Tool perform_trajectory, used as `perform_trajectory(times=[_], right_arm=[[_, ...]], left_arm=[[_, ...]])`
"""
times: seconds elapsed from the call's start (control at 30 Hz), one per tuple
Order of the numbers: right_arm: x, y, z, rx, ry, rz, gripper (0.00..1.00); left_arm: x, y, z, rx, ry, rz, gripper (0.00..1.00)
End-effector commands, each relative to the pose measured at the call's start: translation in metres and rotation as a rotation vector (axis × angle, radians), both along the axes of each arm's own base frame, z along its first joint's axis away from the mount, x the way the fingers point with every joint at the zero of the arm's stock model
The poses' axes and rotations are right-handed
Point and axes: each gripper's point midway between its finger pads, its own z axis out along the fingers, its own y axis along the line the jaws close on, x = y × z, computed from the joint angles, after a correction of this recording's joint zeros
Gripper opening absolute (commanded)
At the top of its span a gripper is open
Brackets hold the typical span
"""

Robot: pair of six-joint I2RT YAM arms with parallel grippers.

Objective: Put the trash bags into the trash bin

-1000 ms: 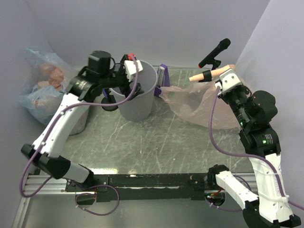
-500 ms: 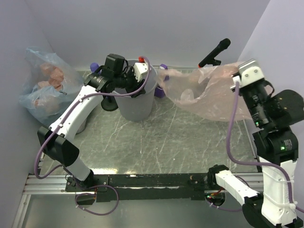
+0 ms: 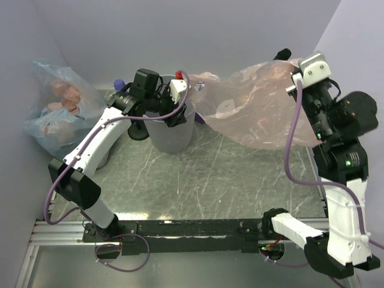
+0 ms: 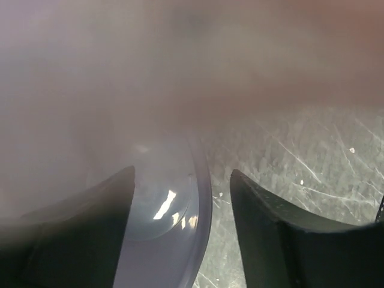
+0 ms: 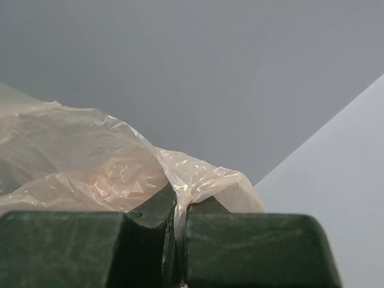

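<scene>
The trash bin [image 3: 171, 137] is a grey round bucket at the back centre of the table. My left gripper [image 3: 175, 115] is open and straddles its rim [image 4: 204, 198], one finger [image 4: 102, 216] inside and the other outside, neither touching it. A pinkish translucent trash bag [image 3: 258, 108] hangs stretched in the air from the right, its far end reaching the bin's top. My right gripper [image 3: 296, 73] is raised high and shut on a pinch of that bag [image 5: 78, 162]; the film is clamped between the pads [image 5: 153, 210]. A second, bluish filled trash bag [image 3: 54, 111] lies at the back left corner.
A small purple box [image 3: 199, 118] sits just right of the bin, under the hanging bag. A black microphone [image 3: 282, 54] pokes out behind the bag at the back right. A dark object [image 3: 138, 131] stands left of the bin. Walls close in on both sides.
My right arm has lifted the pinkish bag off the table and carried it up. My left gripper moved down at the bin's rim.
</scene>
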Motion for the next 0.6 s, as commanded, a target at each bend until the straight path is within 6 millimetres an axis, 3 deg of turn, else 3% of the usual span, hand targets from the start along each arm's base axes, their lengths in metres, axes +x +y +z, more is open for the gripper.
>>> perform_trajectory(times=[0.0, 0.17, 0.27, 0.4, 0.57], right_arm=[[0.001, 0.003, 0.027, 0.067, -0.082, 0.026, 0.00], [0.007, 0.006, 0.042, 0.131, -0.118, 0.042, 0.00], [0.012, 0.010, 0.062, 0.093, -0.188, 0.057, 0.00], [0.015, 0.015, 0.097, 0.098, -0.283, 0.079, 0.00], [0.021, 0.018, 0.117, 0.139, -0.336, 0.094, 0.00]], left_arm=[[-0.001, -0.001, 0.019, -0.031, -0.046, 0.036, 0.73], [0.002, 0.003, -0.014, 0.029, 0.021, 0.064, 0.71], [0.001, 0.001, -0.028, 0.027, 0.071, 0.084, 0.65], [-0.007, -0.006, -0.030, 0.005, 0.100, 0.040, 0.45], [-0.028, -0.010, -0.032, 0.048, 0.109, -0.052, 0.16]])
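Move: The near right part of the bin's rim is almost straight below the left gripper, about 4 cm down; the bin's middle is roughly 9 cm ahead, 8 cm left and 17 cm down. The purple box stands 12 cm ahead, 9 cm right and some 24 cm down. From the right hand, already gripping the pink bag, the bin is about 16 cm ahead, 38 cm left and 45 cm below; the microphone is some 25 cm ahead and straight in line, 35 cm down. Bring the left gripper down about 4 cm, easing back slightly at the end, so its fingers straddle the bin's near right rim, and close them most of the way onto it. Meanwhile keep the right grip shut on the pink bag, carry it some 4 cm forward and slightly left, then sweep it up about 8 cm while tipping the fingers upward. ##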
